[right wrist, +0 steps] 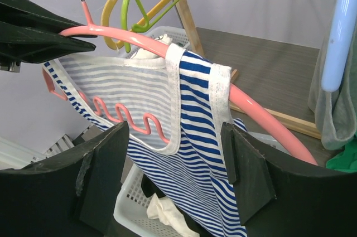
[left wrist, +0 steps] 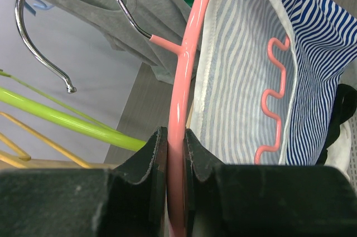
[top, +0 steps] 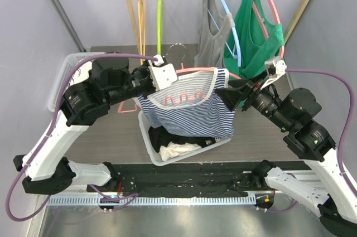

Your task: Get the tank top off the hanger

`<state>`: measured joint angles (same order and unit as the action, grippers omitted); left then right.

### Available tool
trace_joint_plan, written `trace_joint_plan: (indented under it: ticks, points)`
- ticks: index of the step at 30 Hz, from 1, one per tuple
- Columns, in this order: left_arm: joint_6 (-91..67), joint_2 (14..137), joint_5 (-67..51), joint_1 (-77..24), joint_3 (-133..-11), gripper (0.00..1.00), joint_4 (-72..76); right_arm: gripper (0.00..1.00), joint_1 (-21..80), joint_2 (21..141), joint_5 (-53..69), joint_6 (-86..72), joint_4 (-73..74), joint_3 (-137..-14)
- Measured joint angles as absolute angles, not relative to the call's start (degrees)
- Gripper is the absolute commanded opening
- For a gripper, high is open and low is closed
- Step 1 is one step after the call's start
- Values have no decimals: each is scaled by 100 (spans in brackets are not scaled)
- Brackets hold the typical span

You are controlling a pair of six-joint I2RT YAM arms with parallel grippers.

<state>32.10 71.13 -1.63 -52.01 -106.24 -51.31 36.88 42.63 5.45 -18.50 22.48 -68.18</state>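
Note:
A blue-and-white striped tank top (top: 189, 111) hangs on a pink hanger (top: 198, 69) held up over the basket. My left gripper (top: 162, 69) is shut on the hanger's pink arm (left wrist: 187, 53) just below the chrome hook (left wrist: 44, 3); both pads press the rod in the left wrist view (left wrist: 175, 142). My right gripper (top: 228, 93) stands open at the hanger's right shoulder. In the right wrist view its fingers (right wrist: 175, 159) straddle the tank top (right wrist: 195, 131) without touching it. The right strap (right wrist: 198, 75) lies over the pink hanger arm (right wrist: 262, 120).
A white basket (top: 149, 145) with dark and white clothes sits below the tank top. Behind, a wooden rack carries a grey tank top (top: 215, 36), a green top (top: 254, 42) and bare yellow and green hangers (top: 159, 19). Another white basket (top: 64, 75) stands at far left.

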Motion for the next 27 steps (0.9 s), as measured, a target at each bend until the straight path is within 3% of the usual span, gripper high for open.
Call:
trace_joint_plan:
  ticks: [16, 19, 22, 24, 27]
  points:
    - [3188, 7113, -235, -5201, -10661, 0, -5170, 43, 3688, 4668, 720, -1833, 2154, -6836]
    - [3175, 7113, -263, -5201, -10672, 0, -5175, 35, 3688, 4692, 744, -1833, 2099, -6836]
    - [3170, 7113, -272, -5201, -10674, 0, -5177, 10, 3688, 4694, 786, -1824, 2047, -6838]
    - [3170, 7113, -272, -5201, -10674, 0, -5177, 1, 3688, 4716, 810, -1820, 2012, -6858]
    - [3173, 7113, -272, -5201, -10674, 0, -5177, 1, 3688, 4770, 805, -1809, 1992, -6945]
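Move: The right hand, fingers open, has the striped tank top's right shoulder strap just off its tips, about 2 cm ahead and 3 cm to its left, roughly level. The pink hanger's hook stands some 11 cm to the left of the strap and slightly higher; the grey top hangs about 16 cm ahead of the hand, a bit lower. The basket is some 35 cm below and 9 cm left, 3 cm farther out. From the left hand the strap lies about 13 cm to the right, 1 cm ahead and 3 cm lower. The right fingers shut fully on the striped shoulder strap, pinching the cloth just under the pink hanger's bar. To get there the hand eases left and forward about 2.5 cm towards the strap, dipping a centimetre or so and coming back up as the fingers finish closing. The left hand holds still, keeping its grip on the hanger. ##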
